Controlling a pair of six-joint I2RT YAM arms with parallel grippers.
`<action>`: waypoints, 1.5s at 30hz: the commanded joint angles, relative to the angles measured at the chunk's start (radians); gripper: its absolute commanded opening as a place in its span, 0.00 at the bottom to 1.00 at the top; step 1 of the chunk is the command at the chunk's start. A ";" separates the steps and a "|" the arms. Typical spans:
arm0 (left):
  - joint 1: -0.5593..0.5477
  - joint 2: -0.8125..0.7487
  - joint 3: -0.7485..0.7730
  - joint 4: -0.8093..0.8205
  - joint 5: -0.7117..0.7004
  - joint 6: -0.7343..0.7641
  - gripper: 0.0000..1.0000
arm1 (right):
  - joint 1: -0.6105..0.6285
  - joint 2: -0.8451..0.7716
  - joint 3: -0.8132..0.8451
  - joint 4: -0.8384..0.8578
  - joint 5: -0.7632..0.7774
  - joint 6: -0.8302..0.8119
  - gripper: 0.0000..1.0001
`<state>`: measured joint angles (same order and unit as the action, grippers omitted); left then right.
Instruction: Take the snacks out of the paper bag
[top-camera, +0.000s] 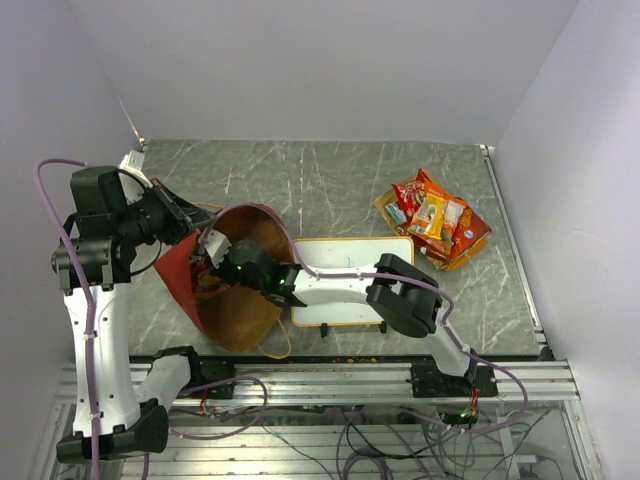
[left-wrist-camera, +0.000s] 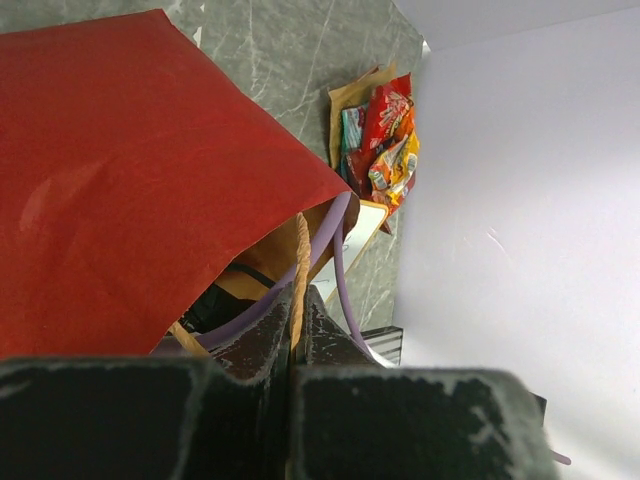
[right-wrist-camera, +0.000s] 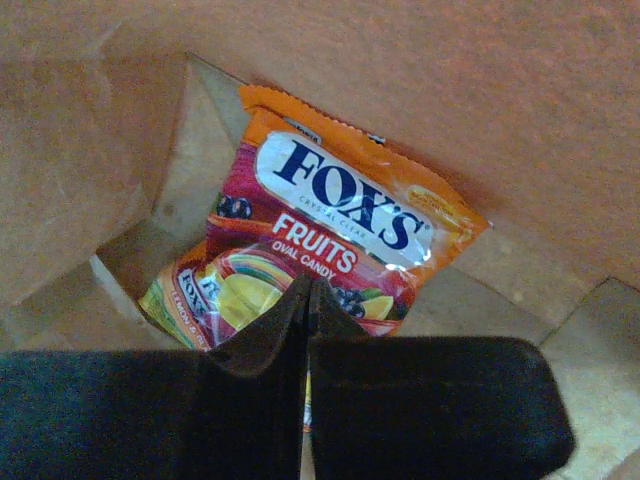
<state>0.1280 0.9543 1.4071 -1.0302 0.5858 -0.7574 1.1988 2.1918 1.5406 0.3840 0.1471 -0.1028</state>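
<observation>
The paper bag (top-camera: 182, 272) lies on its side, red outside (left-wrist-camera: 130, 170) and brown kraft inside (right-wrist-camera: 90, 170), with its mouth toward the right. My left gripper (left-wrist-camera: 297, 300) is shut on its thin tan handle (left-wrist-camera: 299, 255) and holds that edge up. My right gripper (right-wrist-camera: 308, 292) is deep inside the bag. It is shut, its tips empty in front of an orange Fox's Fruits candy packet (right-wrist-camera: 335, 215) that lies on the bag's bottom. Several more snacks (top-camera: 435, 218) lie in a pile at the far right of the table, outside the bag.
A framed whiteboard (top-camera: 350, 262) lies flat between the bag and the snack pile, under my right forearm (top-camera: 330, 288). White walls close in the table at the back and right. A purple cable (left-wrist-camera: 335, 240) runs past the bag's mouth.
</observation>
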 joint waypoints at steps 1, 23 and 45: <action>-0.001 0.003 0.038 -0.006 -0.016 0.019 0.07 | -0.007 -0.056 -0.043 0.029 0.028 -0.008 0.00; 0.001 -0.007 0.034 -0.008 0.012 0.015 0.07 | -0.005 0.003 0.035 -0.212 -0.019 0.051 0.44; 0.000 -0.027 0.002 -0.023 0.035 0.026 0.07 | -0.004 0.158 0.189 -0.258 -0.156 0.104 0.96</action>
<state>0.1280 0.9386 1.4124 -1.0458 0.5861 -0.7471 1.1969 2.3356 1.6909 0.1040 0.0814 0.0036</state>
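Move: The Fox's candy pack lies deep inside the bag, about 6 cm to the right hand's left, 1 cm ahead and some 9 cm below its shut fingers. Partly beneath the Fox's pack, a second snack pack is about 2 cm back and 5 cm left of the hand, 10 cm down. The bag handle is about 23 cm above the right hand, 3 cm back and 5 cm right. From the left hand, the Fox's pack is some 9 cm left, 2 cm ahead and 32 cm down. With the bag handle still pinched in the nearly still left fingers, the empty right hand sinks about 8 cm inside the bag towards the Fox's pack, after first easing back to its right a little. Its shut fingers spread almost fully on the way, and the wrist tips them some 15 degrees further down, bringing them close to the pack's near edge; touch can't be made out. ##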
